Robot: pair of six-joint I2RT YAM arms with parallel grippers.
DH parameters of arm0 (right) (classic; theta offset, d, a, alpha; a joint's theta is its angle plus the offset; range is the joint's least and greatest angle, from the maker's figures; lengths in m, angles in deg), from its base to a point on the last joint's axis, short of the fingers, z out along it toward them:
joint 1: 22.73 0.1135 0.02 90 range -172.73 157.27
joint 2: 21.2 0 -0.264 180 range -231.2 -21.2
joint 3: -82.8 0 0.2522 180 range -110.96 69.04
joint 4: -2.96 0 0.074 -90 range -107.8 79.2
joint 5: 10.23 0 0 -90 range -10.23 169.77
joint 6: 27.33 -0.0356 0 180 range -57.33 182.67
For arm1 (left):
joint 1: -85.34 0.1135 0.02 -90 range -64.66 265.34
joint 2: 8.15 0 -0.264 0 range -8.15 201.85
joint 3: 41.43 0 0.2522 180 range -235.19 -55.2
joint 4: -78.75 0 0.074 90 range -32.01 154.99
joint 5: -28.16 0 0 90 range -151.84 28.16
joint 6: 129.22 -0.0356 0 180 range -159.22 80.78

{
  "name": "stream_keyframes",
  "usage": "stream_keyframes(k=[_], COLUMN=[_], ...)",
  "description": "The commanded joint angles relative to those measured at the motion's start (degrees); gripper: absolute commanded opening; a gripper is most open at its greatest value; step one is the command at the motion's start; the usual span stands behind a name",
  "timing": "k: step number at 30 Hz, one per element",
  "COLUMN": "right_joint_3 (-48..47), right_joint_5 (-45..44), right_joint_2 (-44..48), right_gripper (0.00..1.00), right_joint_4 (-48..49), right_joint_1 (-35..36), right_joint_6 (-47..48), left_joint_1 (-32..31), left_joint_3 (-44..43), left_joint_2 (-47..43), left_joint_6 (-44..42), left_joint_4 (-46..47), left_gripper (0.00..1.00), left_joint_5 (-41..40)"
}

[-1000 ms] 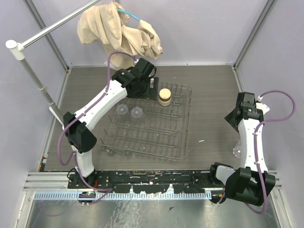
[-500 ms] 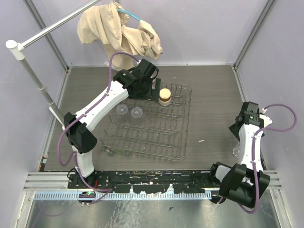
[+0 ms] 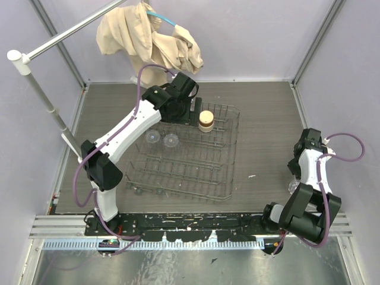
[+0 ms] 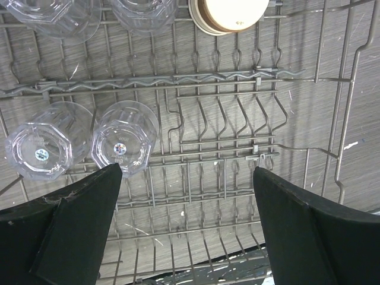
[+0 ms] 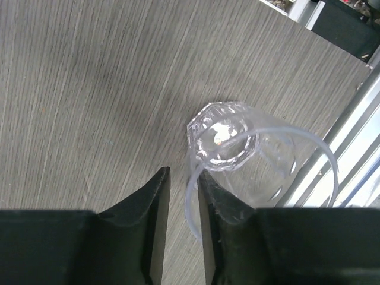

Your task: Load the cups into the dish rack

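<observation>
The dish rack (image 3: 231, 178) sits mid-table. In it stand a tan-brown cup (image 3: 206, 120) and four clear cups (image 3: 152, 138) (image 3: 171, 140), all upside down. My left gripper (image 3: 187, 107) hovers over the rack's far end, wide open and holding nothing. Its wrist view looks down on the rack wires (image 4: 344, 119), several clear cups (image 4: 124, 139) and the tan cup (image 4: 228, 12), with the left gripper (image 4: 187, 172) apart from them. Another clear cup (image 3: 293, 188) (image 5: 222, 138) stands upright at the table's right edge. My right gripper (image 5: 183, 173) is at its mouth. The rim runs between the narrow jaws, with a gap left.
A beige cloth (image 3: 148, 35) hangs from a white pole (image 3: 35, 89) at the back left. Purple enclosure walls surround the table. A metal frame rail (image 5: 350, 136) runs just right of the upright cup.
The right arm swung back toward the near right and came down to the upright cup, and its jaws narrowed around the rim. The left arm barely shifted.
</observation>
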Motion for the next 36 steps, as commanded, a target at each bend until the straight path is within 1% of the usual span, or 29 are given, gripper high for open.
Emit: stream_keyframes(k=[1, 3, 4, 8, 10, 14, 17, 20, 24, 26, 30, 32, 36], right_joint_3=[-0.02, -0.01, -0.26, -4.51, -8.03, -14.35, -18.69, -20.81, -21.23, -22.32, -23.99, -22.70, -18.19], right_joint_5=[-0.47, -0.04, 0.46, 7.28, 15.77, 31.08, 39.47, 48.95, 62.04, 65.42, 71.11, 72.70, 73.21], right_joint_2=[-0.78, -0.65, -0.54, -0.50, -0.90, -2.86, -5.04, -6.88, -9.34, -10.00, -11.76, -12.43, -14.15], right_gripper=[0.22, 0.06, 0.01, 0.01, 0.01, 0.01, 0.01, 0.01, 0.01, 0.01, 0.01, 0.01, 0.01], right_joint_4=[3.04, 3.23, 3.37, 4.03, 4.49, 6.73, 8.78, 13.47, 24.69, 31.36, 42.68, 52.12, 74.26], right_joint_1=[-0.29, -0.24, -0.26, -0.30, -0.24, 0.94, 2.74, 4.83, 8.43, 10.52, 13.62, 14.88, 16.95], right_joint_6=[-0.41, -0.27, -0.14, 1.50, 1.50, -1.71, -2.63, -4.77, -11.64, -15.29, -24.73, -31.96, -49.60], left_joint_1=[-0.08, -0.10, -0.06, 0.15, 0.62, 2.05, 2.94, 3.50, 5.61, 6.91, 7.50, 7.52, 8.04], left_joint_3=[-2.72, -3.06, -3.12, -3.94, -5.00, -8.45, -12.33, -14.23, -11.78, -9.69, -6.73, -5.73, -0.43], left_joint_2=[1.00, 1.30, 1.35, 1.90, 2.27, 3.41, 5.19, 5.86, 5.55, 5.02, 4.11, 4.08, 3.03], left_joint_6=[-0.81, -0.81, -0.73, -0.49, 0.00, 0.25, 0.46, 1.67, 7.04, 10.45, 15.77, 18.08, 25.42], left_joint_4=[-0.84, -0.78, -0.75, -0.83, -1.36, -3.00, -5.62, -5.02, 1.03, 5.08, 12.62, 14.43, 24.98], left_gripper=[0.99, 0.99, 0.99, 0.98, 0.98, 0.98, 0.98, 0.98, 0.98, 0.98, 0.98, 0.98, 0.98], left_joint_5=[-0.80, -0.80, -0.76, 0.38, 1.77, 6.06, 8.99, 12.50, 23.49, 27.98, 32.68, 34.76, 39.89])
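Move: The last clear cup stands upright at the right hand, its rim wall already between the closing fingers; its middle is about 2 cm back, 3 cm right and 4 cm below. From that hand, the rack's middle is some 14 cm ahead and 46 cm left, the cream-topped jar 24 cm ahead and 36 cm left. From the left hand, the cup lies about 18 cm back, 44 cm right and 19 cm lower; the jar is 8 cm ahead, 6 cm right and 17 cm below. The cup's rim wall is pinched as the right fingers finish shutting; after that brief grip the right hand sweeps it forward, left and up, a bit over 20 cm each way, towards the left hand, swinging its fingers through about 90 degrees from down to nearly level, pointing forward and left. The open left hand rises about 4 cm, shifts some 6 cm right and turns its fingers rightward to face the cup. ##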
